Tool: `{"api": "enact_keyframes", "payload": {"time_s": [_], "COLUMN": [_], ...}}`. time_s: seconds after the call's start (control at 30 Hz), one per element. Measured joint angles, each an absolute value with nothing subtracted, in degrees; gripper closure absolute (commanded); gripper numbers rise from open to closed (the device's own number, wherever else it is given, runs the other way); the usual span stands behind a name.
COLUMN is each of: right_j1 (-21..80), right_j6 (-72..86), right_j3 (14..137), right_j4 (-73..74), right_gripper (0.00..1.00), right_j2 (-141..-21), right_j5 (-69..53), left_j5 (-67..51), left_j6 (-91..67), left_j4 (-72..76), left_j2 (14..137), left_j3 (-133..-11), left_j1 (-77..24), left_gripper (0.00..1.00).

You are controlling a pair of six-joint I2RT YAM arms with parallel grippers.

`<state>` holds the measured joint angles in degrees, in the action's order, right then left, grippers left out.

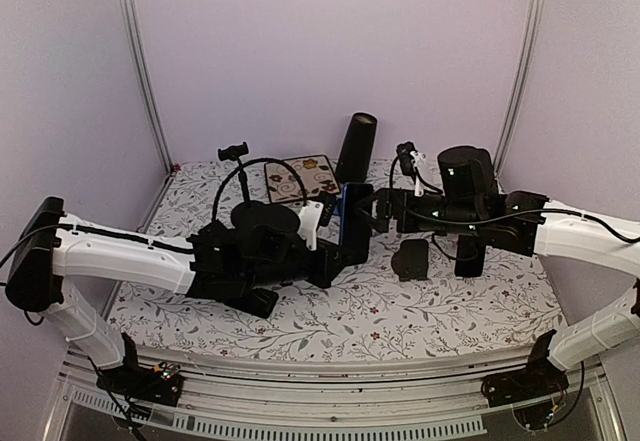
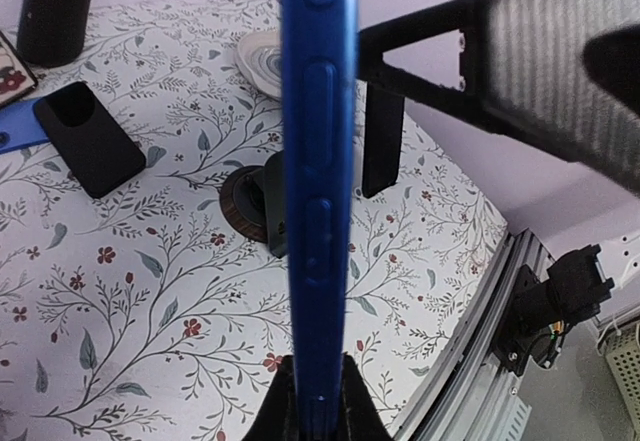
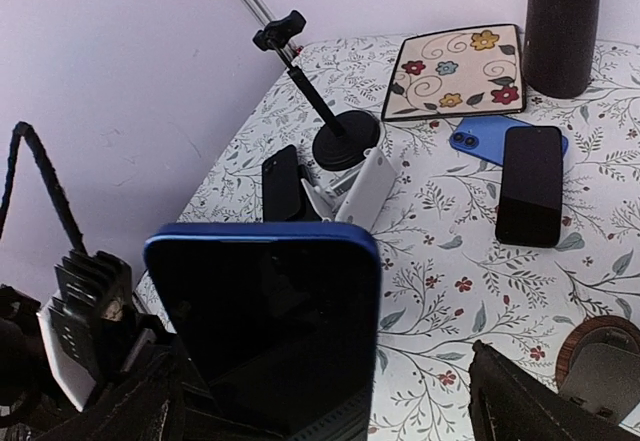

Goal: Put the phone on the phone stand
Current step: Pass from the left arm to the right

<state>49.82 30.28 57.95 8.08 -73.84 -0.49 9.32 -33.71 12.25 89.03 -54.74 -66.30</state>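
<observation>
My left gripper (image 2: pixel 315 393) is shut on the bottom end of a blue-cased phone (image 2: pixel 315 161) and holds it upright, edge-on to the left wrist view, above the middle of the table (image 1: pixel 343 219). My right gripper (image 3: pixel 315 376) is open, and the phone's dark screen (image 3: pixel 265 321) stands between its spread fingers, with a clear gap on the right side. A dark phone stand on a round brown base (image 2: pixel 255 206) sits on the flowered cloth just beyond the phone; it shows as a black block (image 1: pixel 410 259) in the top view and at the corner (image 3: pixel 600 351) of the right wrist view.
A black phone (image 3: pixel 530 183) lies partly on a blue phone (image 3: pixel 478 131) near a flowered plate (image 3: pixel 455 69) and a dark cylinder (image 3: pixel 562 21). A gooseneck clip holder (image 3: pixel 338 139), a white stand (image 3: pixel 366 187) and a black upright block (image 2: pixel 383 141) are nearby. The table edge (image 2: pixel 470 341) is close.
</observation>
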Motion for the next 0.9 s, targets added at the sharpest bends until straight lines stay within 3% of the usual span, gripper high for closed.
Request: {"api": "enact_keyframes", "payload": {"time_s": [0.5,0.9], "right_j1": [51.05,51.05], "right_j6": [33.04,34.33], "right_j3": [58.96,58.98], "right_j4": [6.92,9.13], "right_gripper": [0.01,0.37], "right_j2": [-74.13,-75.09], "right_j5": [0.51,2.48], "left_j5": [9.67,9.91], "left_j6": [-31.31,-30.55], "left_j4": [8.38,7.22], "left_j2": [94.54,95.44], "left_j3": [-61.01,-61.80], "left_j1": [-68.55,-69.25], "left_gripper": [1.00,1.00]}}
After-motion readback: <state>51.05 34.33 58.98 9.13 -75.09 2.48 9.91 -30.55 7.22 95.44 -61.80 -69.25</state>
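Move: The phone stands leaning in the left fingers, its middle about 4 cm ahead, 3 cm right and 4 cm above that hand. From the open right hand its middle lies some 3 cm back, 4 cm left and 3 cm below. The dark stand is 7 cm ahead, 12 cm right and 19 cm below the right hand; the black phone on the table is 23 cm ahead, 3 cm left and 22 cm below it. The phone, still pinched by its faces low down, is carried about 3 cm to the right by the left hand, sinking and drawing back slightly, towards the right gripper. The right hand stays almost in place, rising about 1 cm and settling again, then closes by about a quarter so its fingers come onto the phone's two long edges near the top. ##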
